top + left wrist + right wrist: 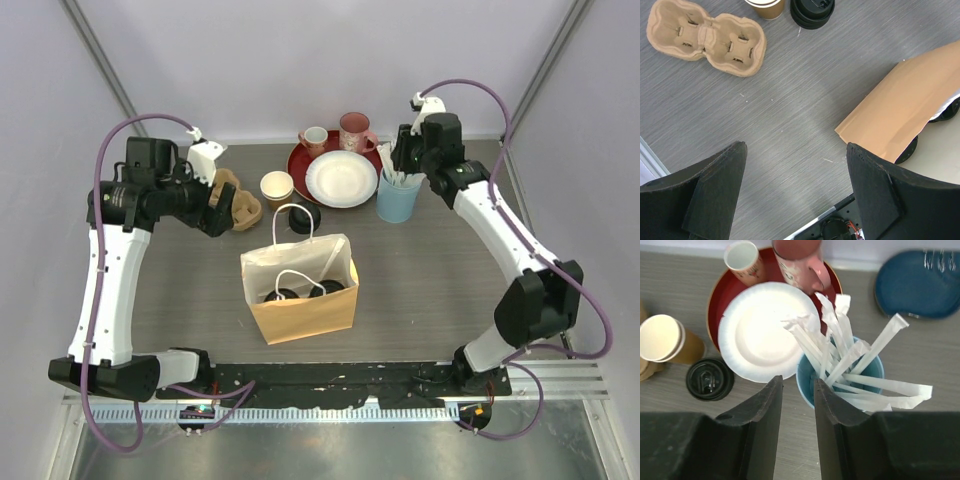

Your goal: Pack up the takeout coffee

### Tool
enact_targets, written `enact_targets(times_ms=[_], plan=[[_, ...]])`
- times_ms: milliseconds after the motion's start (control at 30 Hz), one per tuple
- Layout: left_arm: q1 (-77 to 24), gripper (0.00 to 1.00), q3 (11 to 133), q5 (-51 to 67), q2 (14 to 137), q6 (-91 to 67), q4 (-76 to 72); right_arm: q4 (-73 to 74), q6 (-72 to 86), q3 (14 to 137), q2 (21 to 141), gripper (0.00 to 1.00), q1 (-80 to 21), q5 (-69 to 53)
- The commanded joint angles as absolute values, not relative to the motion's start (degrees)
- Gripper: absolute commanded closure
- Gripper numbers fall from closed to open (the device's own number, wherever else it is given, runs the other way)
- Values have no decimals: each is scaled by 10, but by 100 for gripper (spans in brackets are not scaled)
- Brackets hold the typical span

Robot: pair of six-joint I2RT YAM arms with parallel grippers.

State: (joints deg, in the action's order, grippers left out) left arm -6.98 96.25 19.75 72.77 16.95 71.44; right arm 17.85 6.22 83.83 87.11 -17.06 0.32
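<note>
A brown paper bag (pixel 300 300) stands open mid-table, and two takeout coffee cups with black lids (pixel 283 293) (pixel 331 287) sit inside it. Behind the bag stands an open tan cup (pixel 277 187) (pixel 665 340) (pixel 767 6) without a lid, with a loose black lid (pixel 305 218) (pixel 710 379) (pixel 812 10) lying beside it. My left gripper (pixel 218 222) (pixel 796 150) hovers wide open over bare table, left of the bag (pixel 910 110). My right gripper (pixel 400 165) (pixel 797 382) hangs at the near left rim of the light-blue straw cup (pixel 810 375), jaws narrowly parted and empty.
A moulded pulp cup carrier (pixel 236 200) (pixel 705 37) lies at back left. A red plate (pixel 300 160) (pixel 720 295) carries a white paper plate (pixel 765 335) and two mugs (pixel 742 260) (pixel 800 260). Wrapped straws (pixel 880 345) fan out of the blue cup (pixel 398 200). A dark blue dish (pixel 920 285) lies behind it.
</note>
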Motion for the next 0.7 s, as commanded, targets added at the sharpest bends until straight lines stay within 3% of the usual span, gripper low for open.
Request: enact_targets(times_ms=[0, 533, 667], plan=[[-67, 16, 963, 208, 716, 177, 704, 148, 119, 846, 896, 64, -153, 41], [-67, 16, 954, 217, 722, 177, 700, 126, 126, 846, 985, 60, -134, 79], [-67, 15, 954, 218, 720, 178, 701, 128, 123, 864, 1003, 72, -133, 81]])
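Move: The bunch of wrapped straws stands about 5 cm ahead of the right hand, 4 cm to its right and some 12 cm below. The blue tub holding them is under the same spot, about 23 cm down. The white plate lies roughly 10 cm ahead and 9 cm left, the pink mug about 18 ahead and 6 left. From the left hand, the straws are some 43 cm right and 22 cm ahead. The right hand sinks about 9 cm, easing forward and right over the straws, fingers tipping down, staying part-open. ##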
